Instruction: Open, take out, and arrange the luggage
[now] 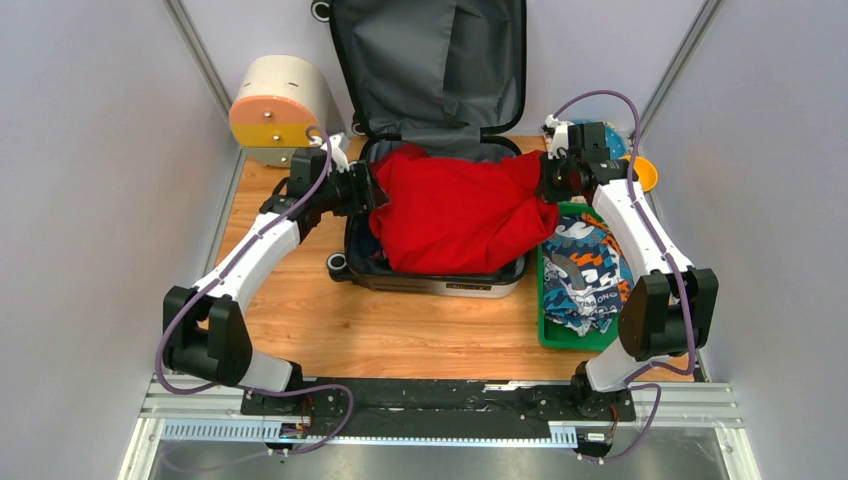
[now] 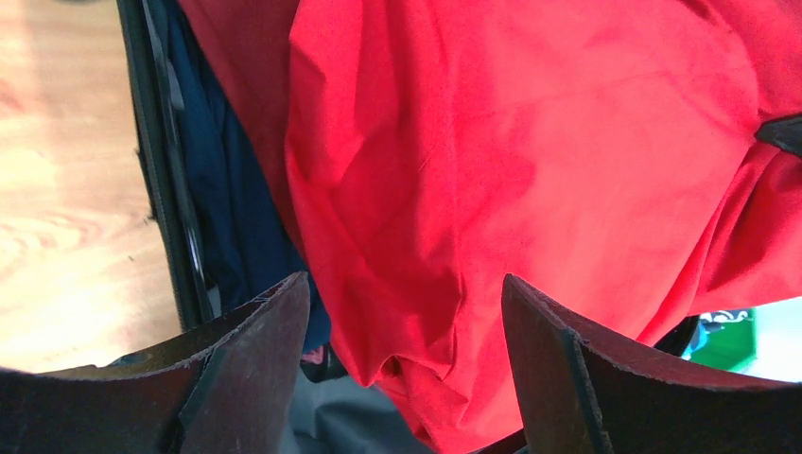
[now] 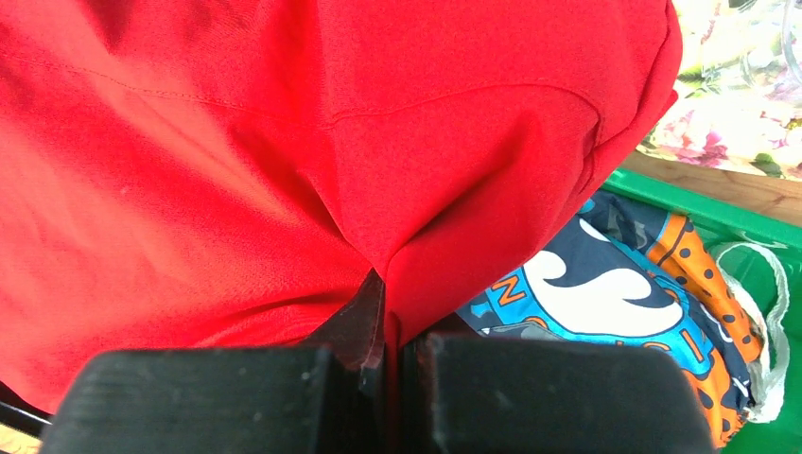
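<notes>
The luggage (image 1: 440,282) lies open on the wooden table, its grey-lined lid (image 1: 430,60) standing up at the back. A red garment (image 1: 455,215) is spread over the open half, with dark blue cloth (image 2: 232,203) under it. At the garment's left edge my left gripper (image 1: 375,190) is open, and red cloth (image 2: 530,161) lies slack between its fingers (image 2: 265,350). My right gripper (image 1: 545,182) is shut on the garment's right edge, and a pinched fold of the red garment (image 3: 397,265) rises from between its jaws.
A green plastic tray (image 1: 548,335) right of the luggage holds a blue, orange and white patterned cloth (image 1: 585,270). A round cream box with orange and yellow drawers (image 1: 275,110) stands at the back left. An orange object (image 1: 645,172) sits behind the right arm.
</notes>
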Tool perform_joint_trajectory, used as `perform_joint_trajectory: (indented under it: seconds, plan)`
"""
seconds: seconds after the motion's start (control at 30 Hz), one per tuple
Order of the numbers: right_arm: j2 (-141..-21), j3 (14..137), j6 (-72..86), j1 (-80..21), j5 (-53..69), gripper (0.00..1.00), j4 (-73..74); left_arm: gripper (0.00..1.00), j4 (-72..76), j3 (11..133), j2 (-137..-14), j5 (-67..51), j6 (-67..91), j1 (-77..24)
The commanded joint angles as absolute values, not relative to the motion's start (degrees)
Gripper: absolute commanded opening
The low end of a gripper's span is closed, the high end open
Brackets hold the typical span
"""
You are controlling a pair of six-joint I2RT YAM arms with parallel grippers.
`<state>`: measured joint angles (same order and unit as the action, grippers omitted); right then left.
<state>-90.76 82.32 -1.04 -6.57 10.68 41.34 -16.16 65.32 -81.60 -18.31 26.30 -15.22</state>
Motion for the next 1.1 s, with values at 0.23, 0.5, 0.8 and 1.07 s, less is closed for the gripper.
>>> perform_joint_trajectory:
  seconds: [0.23, 0.5, 0.8, 1.07]
  plan:
    - [-91.5, 83.3, -4.7, -5.1, 7.1, 0.00, 39.2, 0.83, -7.5, 59.9, -87.5, -20.9, 40.9, -14.9]
    - [-91.8, 84.0, -4.7, -5.0, 7.8, 0.00, 39.9, 0.84, -0.5, 59.1, -93.5, -22.1, 45.5, -14.9]
    - [-92.4, 85.3, -3.9, -5.1, 9.9, 0.00, 40.4, 0.78, 3.1, 61.6, -98.2, -24.4, 48.3, -15.1]
    - [-91.2, 86.9, -3.4, -5.0, 12.2, 0.00, 41.1, 0.00, 5.1, 65.5, -94.0, -29.0, 41.4, -16.6]
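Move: The red garment's left edge lies about 3 cm ahead of the left hand, 4 cm to its right and 8 cm below. The open suitcase's middle is some 3 cm ahead, 13 cm right and 14 cm down; dark blue clothing inside lies straight below by 13 cm and 3 cm back. From the right hand, already gripping the garment's right end, that edge is about 25 cm left, 2 cm back and 6 cm down. The red garment's free left edge is what the left hand goes for: open, it sinks about 8 cm, easing right some 4 cm and slightly forward, its fingertips tipping down about 15 degrees and its left side dipping as much. It then shuts fully, pinching the fold between its fingertips. The right hand stays almost still, keeping its pinch on the other end. ##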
